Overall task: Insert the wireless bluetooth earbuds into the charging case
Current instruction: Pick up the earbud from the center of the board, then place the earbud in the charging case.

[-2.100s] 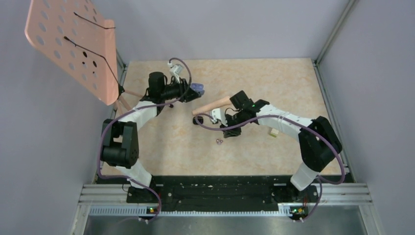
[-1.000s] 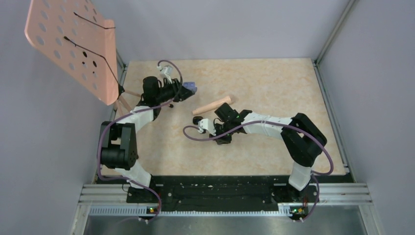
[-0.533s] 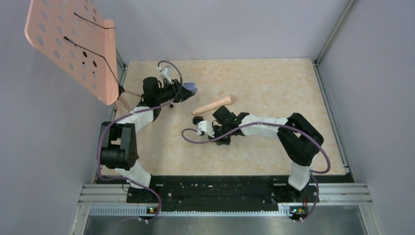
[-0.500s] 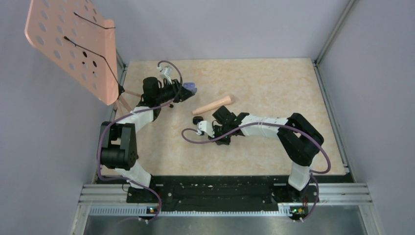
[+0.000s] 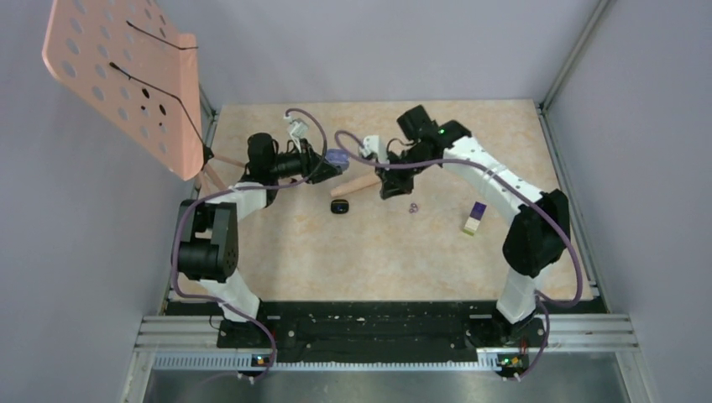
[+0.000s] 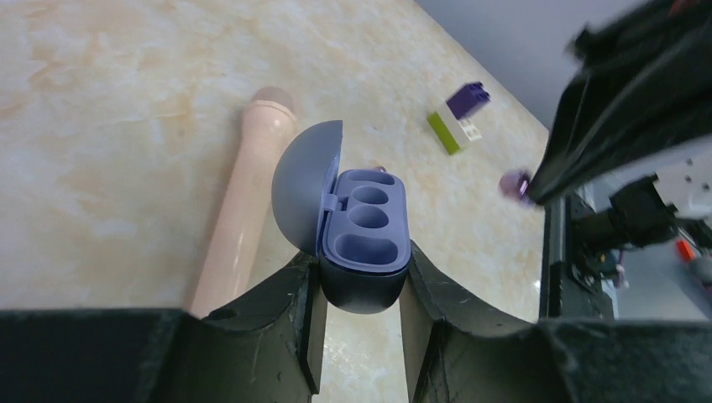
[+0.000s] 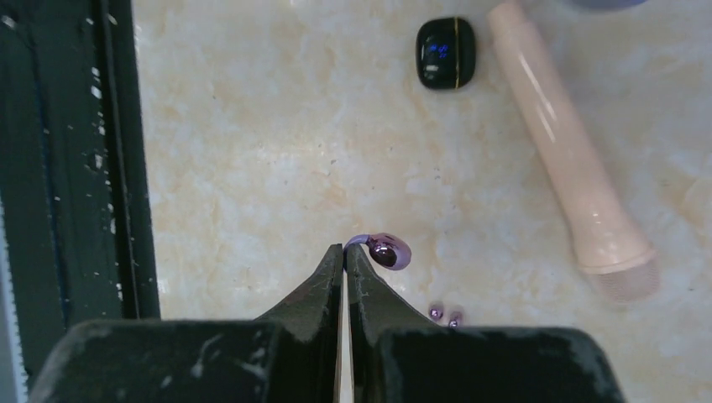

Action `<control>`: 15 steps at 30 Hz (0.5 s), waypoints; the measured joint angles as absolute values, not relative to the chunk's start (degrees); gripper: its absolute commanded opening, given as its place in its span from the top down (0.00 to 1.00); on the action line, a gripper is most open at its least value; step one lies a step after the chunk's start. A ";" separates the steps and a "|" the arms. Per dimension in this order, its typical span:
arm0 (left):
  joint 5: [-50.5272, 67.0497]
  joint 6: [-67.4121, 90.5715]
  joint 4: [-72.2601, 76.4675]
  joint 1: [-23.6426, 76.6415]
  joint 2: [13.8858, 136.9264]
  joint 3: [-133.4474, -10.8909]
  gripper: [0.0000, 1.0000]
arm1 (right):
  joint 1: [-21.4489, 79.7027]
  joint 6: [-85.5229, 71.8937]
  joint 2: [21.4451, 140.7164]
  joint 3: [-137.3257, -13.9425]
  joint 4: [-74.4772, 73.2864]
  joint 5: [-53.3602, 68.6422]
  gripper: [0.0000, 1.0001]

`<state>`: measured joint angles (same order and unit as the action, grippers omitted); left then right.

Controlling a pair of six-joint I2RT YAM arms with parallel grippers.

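My left gripper [image 6: 361, 281] is shut on the base of the purple charging case [image 6: 365, 243], lid swung open to the left, its four hollows empty. The same charging case [image 5: 337, 157] hangs above the back-left of the table. My right gripper [image 7: 345, 250] is shut on the thin stem of a glossy pinkish-purple earbud [image 7: 390, 251], which sticks out to the right of the tips. That earbud [image 6: 513, 185] hovers just right of the case, in my right gripper [image 5: 388, 190]. Another tiny purple earbud lies on the table [image 5: 412, 207].
A pink cylinder [image 5: 363, 180] lies under the case and between the two grippers. A small black rounded box [image 5: 339, 206] with blue lit marks sits in front of it. A purple-and-cream block [image 5: 474, 218] lies to the right. A pink perforated board [image 5: 126, 75] stands at the far left.
My right arm rose from the table's middle and swung back toward the case, jaws closing on the purple earbud. My left gripper shifted slightly right, case still held.
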<state>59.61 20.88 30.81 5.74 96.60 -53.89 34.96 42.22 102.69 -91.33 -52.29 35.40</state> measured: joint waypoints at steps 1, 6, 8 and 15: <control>61.98 20.21 31.57 5.82 97.34 -53.89 1.00 | 33.61 43.38 102.83 -95.44 -56.23 37.19 1.00; 71.57 15.00 32.18 7.11 99.92 -55.00 1.00 | 29.67 47.37 107.28 -113.43 -73.30 45.10 1.00; 74.54 10.28 30.17 7.99 99.90 -56.25 1.00 | 29.02 47.44 108.33 -115.70 -76.55 48.36 1.00; 78.91 -23.14 -0.32 11.57 100.07 -67.02 1.00 | 28.73 47.33 110.28 -116.03 -83.83 57.32 1.00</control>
<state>78.91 -23.14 -0.32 11.57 100.07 -67.02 28.73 47.33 110.28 -116.03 -83.83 57.32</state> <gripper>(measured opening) 0.380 0.006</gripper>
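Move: Ahead of the right hand, which already pinches the purple earbud, the open blue charging case sits in the left gripper about 8 cm farther out, 11 cm to the left and 2 cm higher. On the table some 12 to 14 cm below the right hand lie the black case, 4 cm ahead and 11 cm left, the pink microphone, 10 cm ahead and 4 cm left, and the other earbud, 3 cm ahead and 7 cm right. From the left hand, the held earbud is about 8 cm back, 12 cm right and 3 cm lower. Lifting the pinched earbud, the right hand climbs about 9 cm, then draws back some 4 cm as its wrist tilts and its fingers level out a little. The left hand keeps its grip on the blue case and brings it back and right towards the earbud, about 6 cm, swinging clockwise nearly 30 degrees until its fingers point right, and rolling the case's top back towards the base. ##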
